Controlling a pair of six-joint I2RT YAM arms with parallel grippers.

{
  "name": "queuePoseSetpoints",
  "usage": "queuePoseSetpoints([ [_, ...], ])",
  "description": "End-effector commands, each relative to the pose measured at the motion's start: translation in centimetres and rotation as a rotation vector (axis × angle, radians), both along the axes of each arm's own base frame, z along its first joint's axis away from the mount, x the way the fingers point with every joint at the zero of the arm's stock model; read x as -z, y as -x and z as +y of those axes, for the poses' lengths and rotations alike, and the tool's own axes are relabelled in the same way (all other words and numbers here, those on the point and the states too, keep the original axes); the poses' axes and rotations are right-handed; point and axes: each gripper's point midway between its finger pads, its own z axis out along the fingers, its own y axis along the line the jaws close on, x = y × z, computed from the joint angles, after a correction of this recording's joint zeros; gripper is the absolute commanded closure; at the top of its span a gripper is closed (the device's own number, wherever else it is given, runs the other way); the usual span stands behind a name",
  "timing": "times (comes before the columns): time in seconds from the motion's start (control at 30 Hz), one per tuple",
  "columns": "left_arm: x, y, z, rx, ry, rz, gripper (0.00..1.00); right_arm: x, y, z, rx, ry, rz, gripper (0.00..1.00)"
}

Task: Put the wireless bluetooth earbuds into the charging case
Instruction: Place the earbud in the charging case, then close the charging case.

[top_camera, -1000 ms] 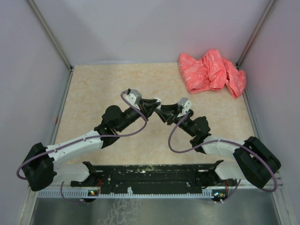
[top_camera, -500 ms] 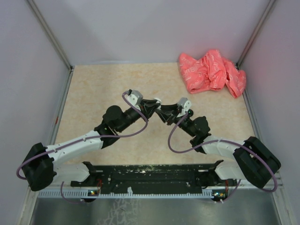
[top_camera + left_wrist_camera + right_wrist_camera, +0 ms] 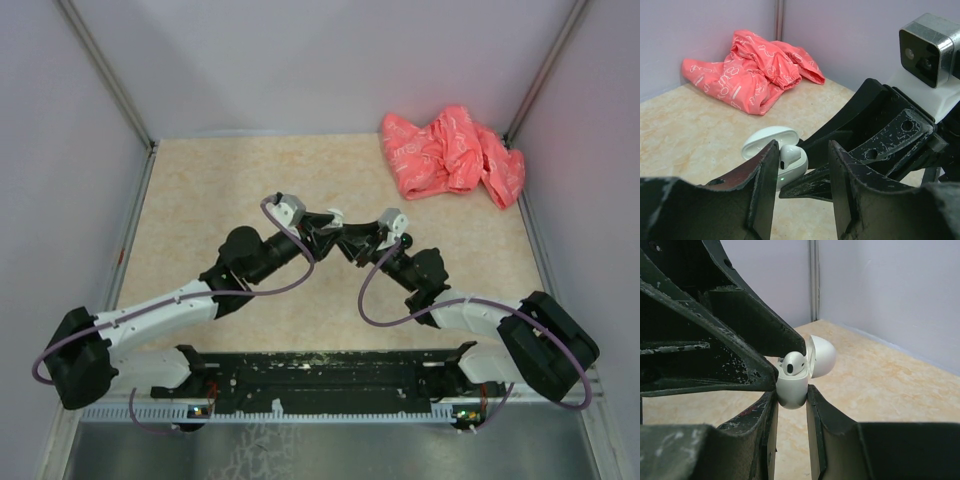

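A white charging case (image 3: 791,390) is held above the table with its lid (image 3: 821,356) flipped open. My right gripper (image 3: 791,393) is shut on the case's lower body. One white earbud (image 3: 792,363) sits in the case's top, its head sticking out. My left gripper (image 3: 802,150) faces the case from the other side, open, with nothing between its fingers. From the left wrist, the earbud (image 3: 788,155) and case (image 3: 796,167) show just past the left finger's edge. In the top view both grippers meet mid-table, left gripper (image 3: 330,228), right gripper (image 3: 352,240).
A crumpled pink cloth (image 3: 452,152) lies in the far right corner against the walls. It also shows in the left wrist view, pink cloth (image 3: 755,70). Grey walls close the beige table (image 3: 220,190) on three sides.
The left gripper's jaws have parted from shut to open, letting go of the earbud, which stays in the case. The right gripper keeps its hold; both arms barely moved.
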Motion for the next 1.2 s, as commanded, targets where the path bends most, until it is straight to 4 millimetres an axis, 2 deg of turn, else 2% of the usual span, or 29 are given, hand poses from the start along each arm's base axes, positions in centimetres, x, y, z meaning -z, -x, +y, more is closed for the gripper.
queuePoseSetpoints([
  [0.0,-0.9,0.2,0.3,-0.011,0.012,0.014,0.48,-4.8,1.1,-0.2,-0.018,-0.103,-0.134,1.00],
  [0.1,-1.9,0.5,0.6,-0.003,0.031,0.014,0.42,-4.6,0.9,-0.3,-0.011,-0.101,-0.125,1.00],
  [0.37,-4.5,1.5,1.4,0.012,0.033,0.017,0.36,-4.0,1.0,-0.2,-0.016,-0.085,-0.113,1.00],
  [0.67,-5.3,1.0,3.6,-0.046,-0.061,0.059,0.31,-3.4,1.9,0.7,-0.083,-0.044,-0.116,1.00],
  [0.83,-5.2,2.0,3.8,0.123,-0.067,0.147,0.26,-3.6,3.0,1.7,-0.173,-0.011,-0.130,1.00],
  [0.97,-5.3,2.2,5.1,0.220,-0.027,0.203,0.19,-4.0,3.8,2.1,-0.222,-0.014,-0.137,1.00],
  [1.17,-5.2,3.9,4.7,0.371,0.002,0.257,0.11,-5.5,4.9,2.7,-0.299,-0.043,-0.152,1.00],
])
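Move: The white charging case, lid up and with an earbud already in it, sits just beyond the left fingertips: about 2 cm ahead, 1 cm to the right and 1 cm below. The right hand still pinches the case, whose middle is level with its pads and about 1 cm above them. From the left hand, a black disc lies on the table some 12 cm ahead, 17 cm to the right and 25 cm down. Up and to the left, the left hand backs off the case with its already loosened fingers spreading from half to nearly wide open; it rises about 5 cm, then swings on leftward, sinking slightly, tipping down and turning clockwise. The right hand keeps its pinch on the case, then draws it back about 3 cm and a little left, turning counter-clockwise. ##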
